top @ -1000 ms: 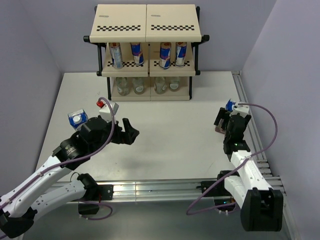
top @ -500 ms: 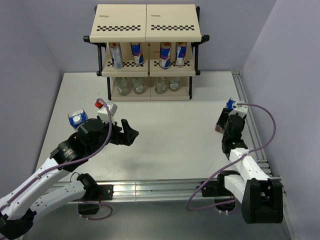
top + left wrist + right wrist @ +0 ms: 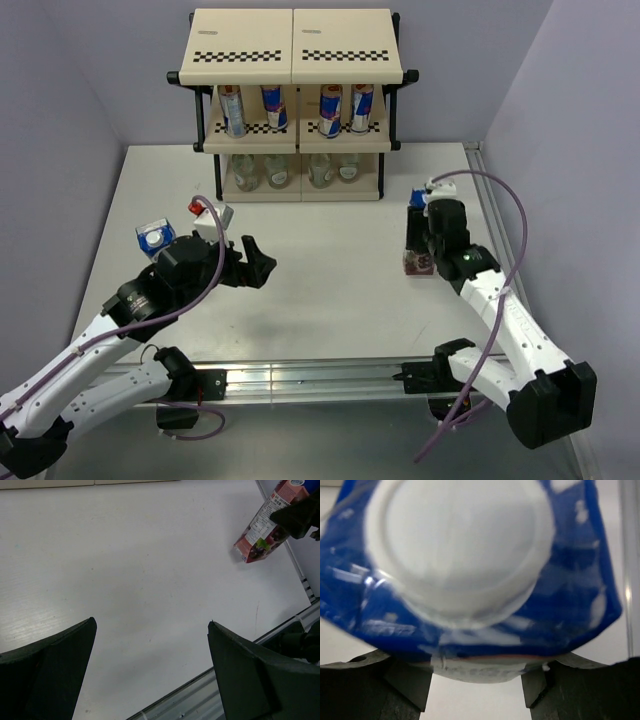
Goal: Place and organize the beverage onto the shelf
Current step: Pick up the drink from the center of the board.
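The shelf [image 3: 295, 60] stands at the back of the table, with slim cans [image 3: 232, 110] on its middle tier and clear bottles [image 3: 247, 172] on the bottom tier. My right gripper [image 3: 432, 218] [image 3: 475, 676] is shut on the top of a purple grape carton [image 3: 414, 250] [image 3: 264, 527], which is right of the table's centre. Its blue top and white cap [image 3: 460, 545] fill the right wrist view. My left gripper [image 3: 255, 263] [image 3: 152, 625] is open over bare table at the near left, holding nothing.
One more carton stands behind the left arm, with a blue top [image 3: 153, 237]. A metal rail [image 3: 500, 240] runs along the table's right edge and another along the near edge [image 3: 320, 378].
The right gripper has closed on the grape carton at the right edge and carried it left. The left arm has barely moved.
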Motion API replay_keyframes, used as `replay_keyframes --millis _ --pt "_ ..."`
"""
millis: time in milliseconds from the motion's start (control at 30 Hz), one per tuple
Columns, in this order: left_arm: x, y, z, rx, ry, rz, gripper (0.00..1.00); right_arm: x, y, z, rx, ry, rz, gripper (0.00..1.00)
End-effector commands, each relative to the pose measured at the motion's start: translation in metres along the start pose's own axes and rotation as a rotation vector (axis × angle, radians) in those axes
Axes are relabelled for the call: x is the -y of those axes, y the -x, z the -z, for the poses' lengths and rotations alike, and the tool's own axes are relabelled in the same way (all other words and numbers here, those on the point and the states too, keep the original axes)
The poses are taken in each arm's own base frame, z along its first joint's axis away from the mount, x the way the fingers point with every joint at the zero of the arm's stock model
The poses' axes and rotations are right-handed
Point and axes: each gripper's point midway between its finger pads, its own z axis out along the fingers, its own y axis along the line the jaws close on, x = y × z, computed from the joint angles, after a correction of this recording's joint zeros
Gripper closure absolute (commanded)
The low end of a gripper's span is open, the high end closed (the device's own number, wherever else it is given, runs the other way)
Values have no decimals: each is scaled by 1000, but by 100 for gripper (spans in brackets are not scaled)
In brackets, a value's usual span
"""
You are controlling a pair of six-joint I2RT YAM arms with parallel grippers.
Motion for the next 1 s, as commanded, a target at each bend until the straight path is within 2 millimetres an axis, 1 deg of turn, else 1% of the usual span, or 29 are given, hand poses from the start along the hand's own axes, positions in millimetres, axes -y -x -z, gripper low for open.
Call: replay_keyframes --millis 0,33,67,100,133,167,200,233,267,300,333,367,400,433,467,500,533,567,600,633,667,700,733,800,833,867,900,933,967 --pt "21 17 -3 47 -88 50 1 -47 139 64 287 252 -90 98" --pt "27 17 -6 45 -116 60 1 -59 145 73 279 317 -79 99" --pt "35 17 -9 42 -152 83 0 -67 166 91 310 378 -83 100" --pt "47 21 -12 62 -211 95 1 -77 165 96 284 421 -71 100" --pt "50 19 -20 58 -221 106 1 -85 171 105 284 467 -62 100" --pt "57 19 -23 55 -255 121 1 -89 178 113 287 490 -59 100" --pt "64 23 -27 80 -293 129 1 -93 191 126 296 518 -61 100" --pt "73 21 -32 74 -342 126 1 -106 195 140 293 609 -45 100" --pt "78 22 -34 84 -377 112 0 -113 202 151 299 662 -30 100" --pt "81 13 -37 66 -410 93 0 -118 214 167 313 717 -19 100" --pt "100 24 -36 111 -512 65 1 -124 219 178 315 766 -8 100" --pt "107 23 -36 117 -560 20 1 -135 226 202 339 875 19 100" --pt "112 21 -36 123 -601 -5 1 -141 228 210 342 930 31 100" --pt "125 20 -34 126 -684 -47 1 -145 230 220 348 975 40 100" --pt "130 19 -33 131 -725 -69 1 -152 232 241 360 1071 65 100" --pt "135 18 -32 129 -760 -86 1 -155 233 249 363 1109 76 100" --pt "140 11 -34 108 -803 -106 1 -158 233 258 363 1151 87 100" --pt "152 13 -25 122 -892 -142 1 -160 235 272 376 1202 104 100" --pt "158 14 -22 118 -934 -154 1 -167 231 287 372 1299 136 100" --pt "163 10 -23 96 -972 -159 1 -169 229 294 375 1338 147 100" --pt "168 8 -18 83 -1021 -168 0 -172 226 298 366 1369 154 100" --pt "178 8 -3 91 -1126 -209 1 -177 222 308 365 1428 176 100" --pt "180 6 0 87 -1157 -213 1 -177 218 310 358 1448 185 100" --pt "183 3 8 86 -1205 -243 1 -179 211 310 348 1469 208 100" --pt "183 3 8 85 -1210 -249 1 -181 207 315 344 1510 222 100" --pt "184 2 7 84 -1210 -258 1 -185 199 312 315 1535 213 100" --pt "186 6 10 90 -1223 -266 1 -188 203 320 363 1565 223 100" --pt "189 2 12 69 -1253 -276 1 -191 204 321 380 1574 216 100" --pt "191 3 13 63 -1261 -271 1 -195 199 315 347 1580 171 100"
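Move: The grape juice carton is already in the right hand's grip near its top, its middle about 6 cm below and 2 cm back of that hand. From the left gripper, which is empty and open, it lies roughly 38 cm right, 8 cm ahead and 15 cm lower. The left gripper is some 38 cm left, 10 cm back and 9 cm above the right hand; the shelf is about 30 cm left, 24 cm ahead and 5 cm higher. The orange juice carton stands roughly 24 cm left, 4 cm ahead and 14 cm below the left gripper. The grape juice carton, still pinched by the right hand, is carried steeply up and left, then increasingly back, about 25 cm up and 22 cm left, while the wrist swings some 70 degrees counter-clockwise. The left hand comes to meet it about 15 cm rightward, later backing and rising a little, turning clockwise with its fingers wide open around the carton's lower part. ##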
